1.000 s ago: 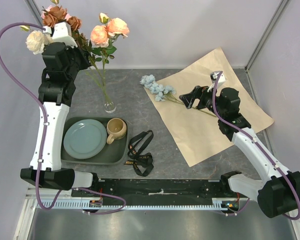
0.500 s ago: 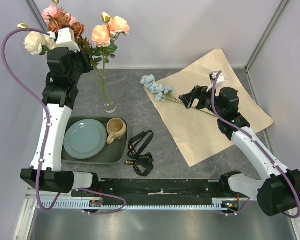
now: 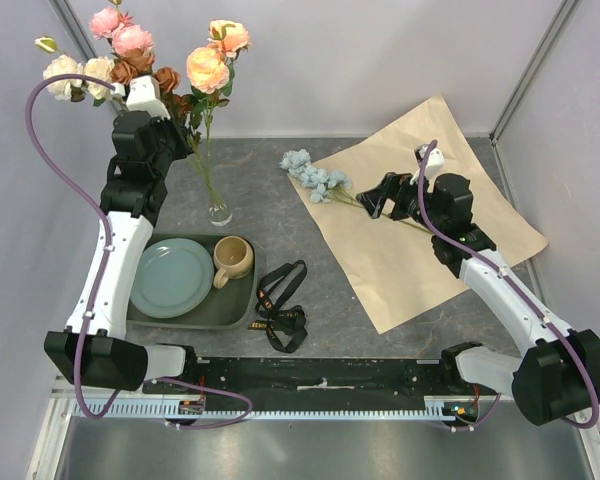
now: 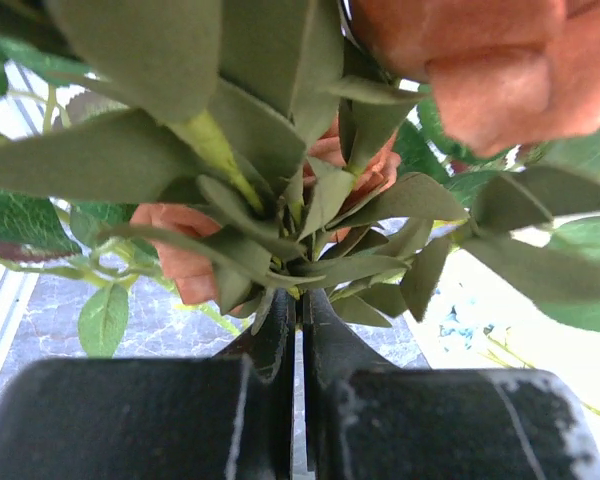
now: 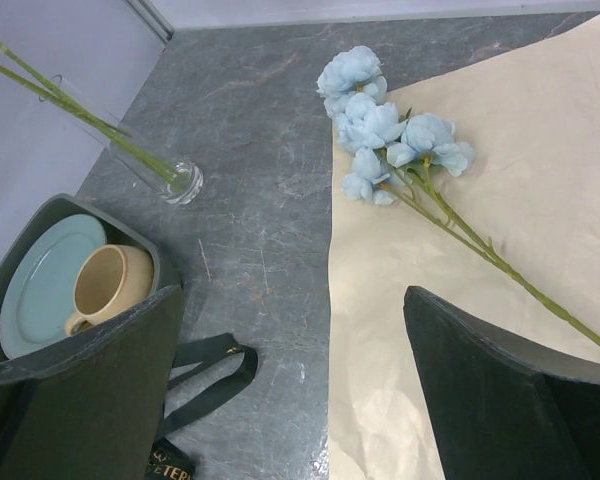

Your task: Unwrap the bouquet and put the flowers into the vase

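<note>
My left gripper (image 3: 184, 118) is shut on the stems of a bunch of flowers (image 3: 206, 70), held high at the back left. The blooms are peach, pink, cream and rust. Their thin stems run down into the clear glass vase (image 3: 218, 211). In the left wrist view leaves and a peach bloom (image 4: 185, 262) crowd the shut gripper (image 4: 301, 297). One light blue flower (image 3: 315, 178) lies at the kraft paper's (image 3: 450, 245) left edge. My right gripper (image 3: 376, 196) hangs open over its stem. The right wrist view shows that gripper (image 5: 295, 292) empty, the blue flower (image 5: 380, 125) ahead and the vase (image 5: 176, 180) to the left.
A dark green tray (image 3: 235, 312) in front of the vase holds a blue-grey plate (image 3: 170, 278) and a tan mug (image 3: 232, 258). A loose black ribbon (image 3: 280, 302) lies on the grey table beside the tray. White walls enclose the back and sides.
My left arm has come down, lowering the bunch toward the vase. The right gripper has hardly moved and stays open over the paper.
</note>
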Available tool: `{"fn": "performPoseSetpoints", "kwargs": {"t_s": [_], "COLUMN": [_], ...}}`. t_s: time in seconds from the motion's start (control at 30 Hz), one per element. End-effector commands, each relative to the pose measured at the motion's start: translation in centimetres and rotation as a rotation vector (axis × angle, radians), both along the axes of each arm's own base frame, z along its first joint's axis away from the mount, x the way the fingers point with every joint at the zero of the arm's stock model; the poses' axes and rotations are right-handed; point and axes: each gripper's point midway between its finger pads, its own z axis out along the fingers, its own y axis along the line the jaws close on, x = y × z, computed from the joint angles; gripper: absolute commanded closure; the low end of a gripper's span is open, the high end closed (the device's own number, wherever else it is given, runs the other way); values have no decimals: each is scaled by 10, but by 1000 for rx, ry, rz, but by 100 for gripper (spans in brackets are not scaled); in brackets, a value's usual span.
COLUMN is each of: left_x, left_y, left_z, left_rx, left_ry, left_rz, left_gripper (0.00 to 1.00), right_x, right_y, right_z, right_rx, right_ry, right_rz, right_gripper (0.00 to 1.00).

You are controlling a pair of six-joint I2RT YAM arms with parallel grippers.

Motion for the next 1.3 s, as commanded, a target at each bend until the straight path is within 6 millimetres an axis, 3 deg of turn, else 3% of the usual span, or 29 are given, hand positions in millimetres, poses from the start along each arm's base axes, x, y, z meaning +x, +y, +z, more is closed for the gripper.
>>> {"fn": "performPoseSetpoints", "kwargs": {"t_s": [0.0,0.47,0.57,0.9,1.0,1.17,1.2,1.27], "left_x": [-1,7,7,-4,-11,-27,-30,-36], "left_y": [6,11,11,6,4,-1,-1,-4], "left_z": [4,-47,-51,-49,-40,-20,-16,-9], "left_rx": [-29,-19,-23,-57,-77,-106,-108,-117], "left_ry": [-61,19,26,36,21,-18,-21,-26], "left_rz": [38,70,74,52,41,14,9,-5], "left_gripper": [98,98,94,55,42,33,24,18], "right_x": [5,15,17,23,25,29,30,33], "right_y": [4,11,12,16,18,19,20,19], "right_z": [17,-13,-19,-36,-37,-38,-39,-40], "right_rx": [17,10,2,-21,-28,-42,-46,-62], "right_ry": [-36,48,58,109,113,122,123,123], "right_rz": [6,22,24,21,17,14,13,8], "right_gripper": [2,2,2,2,2,2,2,2]}}
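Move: The vase, where the brown roses held in the left hand are going, stands about 3 cm ahead and 3 cm left of that hand, its middle some 26 cm below; the mug is about 12 cm back and 3 cm right, 34 cm down. From the open right hand the blue blooms lie roughly 19 cm ahead, 10 cm left and 22 cm below, the brown paper's middle 8 cm ahead and 17 cm right. The brown roses, still pinched by the stem, are lowered with the left hand about 6 cm into the vase; then its fingers open wide, let go, and the hand draws back some 2 cm, rising slightly. Meanwhile the right hand, fingers kept wide open, sinks about 6 cm towards the blue flowers, easing a little forward and left and tipping down 10 degrees. ##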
